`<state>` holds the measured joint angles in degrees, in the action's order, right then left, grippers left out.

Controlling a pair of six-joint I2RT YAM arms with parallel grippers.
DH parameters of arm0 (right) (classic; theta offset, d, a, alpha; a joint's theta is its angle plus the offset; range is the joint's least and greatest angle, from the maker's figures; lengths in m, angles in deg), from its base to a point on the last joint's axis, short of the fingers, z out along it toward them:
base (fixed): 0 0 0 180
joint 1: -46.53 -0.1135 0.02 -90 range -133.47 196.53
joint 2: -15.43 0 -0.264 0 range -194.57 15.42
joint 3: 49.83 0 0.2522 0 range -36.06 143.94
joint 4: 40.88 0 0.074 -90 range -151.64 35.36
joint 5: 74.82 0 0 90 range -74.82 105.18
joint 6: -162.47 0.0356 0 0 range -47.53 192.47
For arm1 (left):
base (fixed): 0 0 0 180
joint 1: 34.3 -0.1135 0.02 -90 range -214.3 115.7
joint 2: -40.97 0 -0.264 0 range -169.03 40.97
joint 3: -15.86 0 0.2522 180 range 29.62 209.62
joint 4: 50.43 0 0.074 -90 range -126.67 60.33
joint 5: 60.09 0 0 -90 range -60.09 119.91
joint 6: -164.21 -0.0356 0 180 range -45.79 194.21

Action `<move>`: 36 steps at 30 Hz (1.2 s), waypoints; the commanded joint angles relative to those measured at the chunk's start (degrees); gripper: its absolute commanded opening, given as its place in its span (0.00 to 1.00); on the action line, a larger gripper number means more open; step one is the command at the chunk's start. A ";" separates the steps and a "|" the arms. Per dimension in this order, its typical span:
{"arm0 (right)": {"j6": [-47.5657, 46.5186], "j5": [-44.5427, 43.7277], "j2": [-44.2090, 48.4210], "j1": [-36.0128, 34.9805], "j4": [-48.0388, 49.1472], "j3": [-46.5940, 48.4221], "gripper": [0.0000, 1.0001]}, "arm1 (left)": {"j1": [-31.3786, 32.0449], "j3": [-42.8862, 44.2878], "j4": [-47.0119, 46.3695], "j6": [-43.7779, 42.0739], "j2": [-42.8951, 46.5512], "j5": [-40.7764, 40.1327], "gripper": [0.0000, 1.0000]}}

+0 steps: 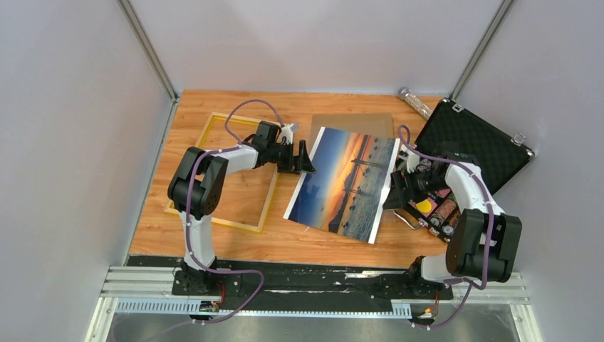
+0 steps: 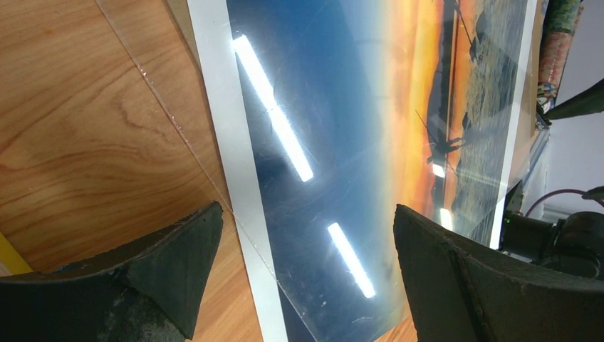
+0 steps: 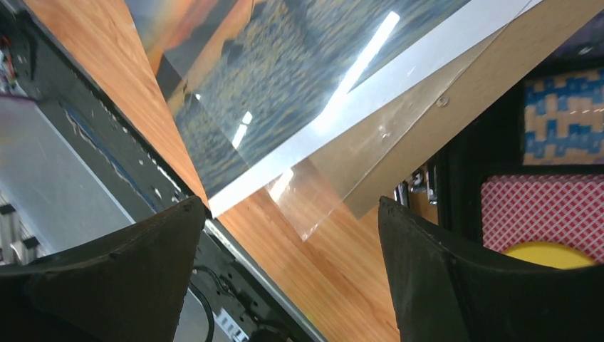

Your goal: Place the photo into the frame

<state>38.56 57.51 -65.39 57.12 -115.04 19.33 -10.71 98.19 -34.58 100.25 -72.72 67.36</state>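
The photo (image 1: 343,183), a glossy sunset print with a white edge, lies flat on the wood table, right of the frame. The yellow frame (image 1: 270,192) lies flat at the left with bare table inside it. My left gripper (image 1: 305,161) hovers open at the photo's left edge; the wrist view shows the photo (image 2: 342,107) between the spread fingers (image 2: 178,263), with nothing held. My right gripper (image 1: 391,192) stands open at the photo's right edge; below it are the photo's corner (image 3: 285,71) and a clear sheet (image 3: 342,171).
A brown backing board (image 1: 356,121) lies behind the photo, partly under it. An open black case (image 1: 474,146) with poker chips and card packs (image 3: 548,206) stands at the right, close to the right arm. A glittery tube (image 1: 413,102) lies at the back. Walls close in both sides.
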 commanded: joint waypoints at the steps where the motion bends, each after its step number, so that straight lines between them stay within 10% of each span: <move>1: -11.98 -1.59 2.02 0.13 -6.46 -1.27 0.89 | -0.26 -0.27 4.73 -3.13 0.20 -4.38 0.99; 36: -19.87 7.91 -1.25 -1.47 -10.71 -3.55 0.86 | 1.98 -0.52 4.57 -5.83 -0.25 -7.04 1.00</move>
<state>19.34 60.81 -67.84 55.70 -126.69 13.08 -9.26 98.41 -32.90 96.56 -71.95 64.10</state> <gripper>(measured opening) 0.857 0.993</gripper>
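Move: The near right corner of the clear sheet lying over the photo is about 5 cm back, 2 cm to the right hand's left and some 8 cm below it. The photo's middle lies about 13 cm left and 3 cm ahead, and the open case's tray some 13 cm right, roughly level. From the left hand, that sheet corner is about 16 cm back, 25 cm right and 4 cm lower. Back towards the base goes the right hand, about 7 cm along the photo's right side, sinking some 2 cm as it closes on the clear sheet's near right corner. It swings about 15 degrees counter-clockwise, then eases 1 to 2 cm left. Its fingers stay wide open, and no grip on the sheet is made. ##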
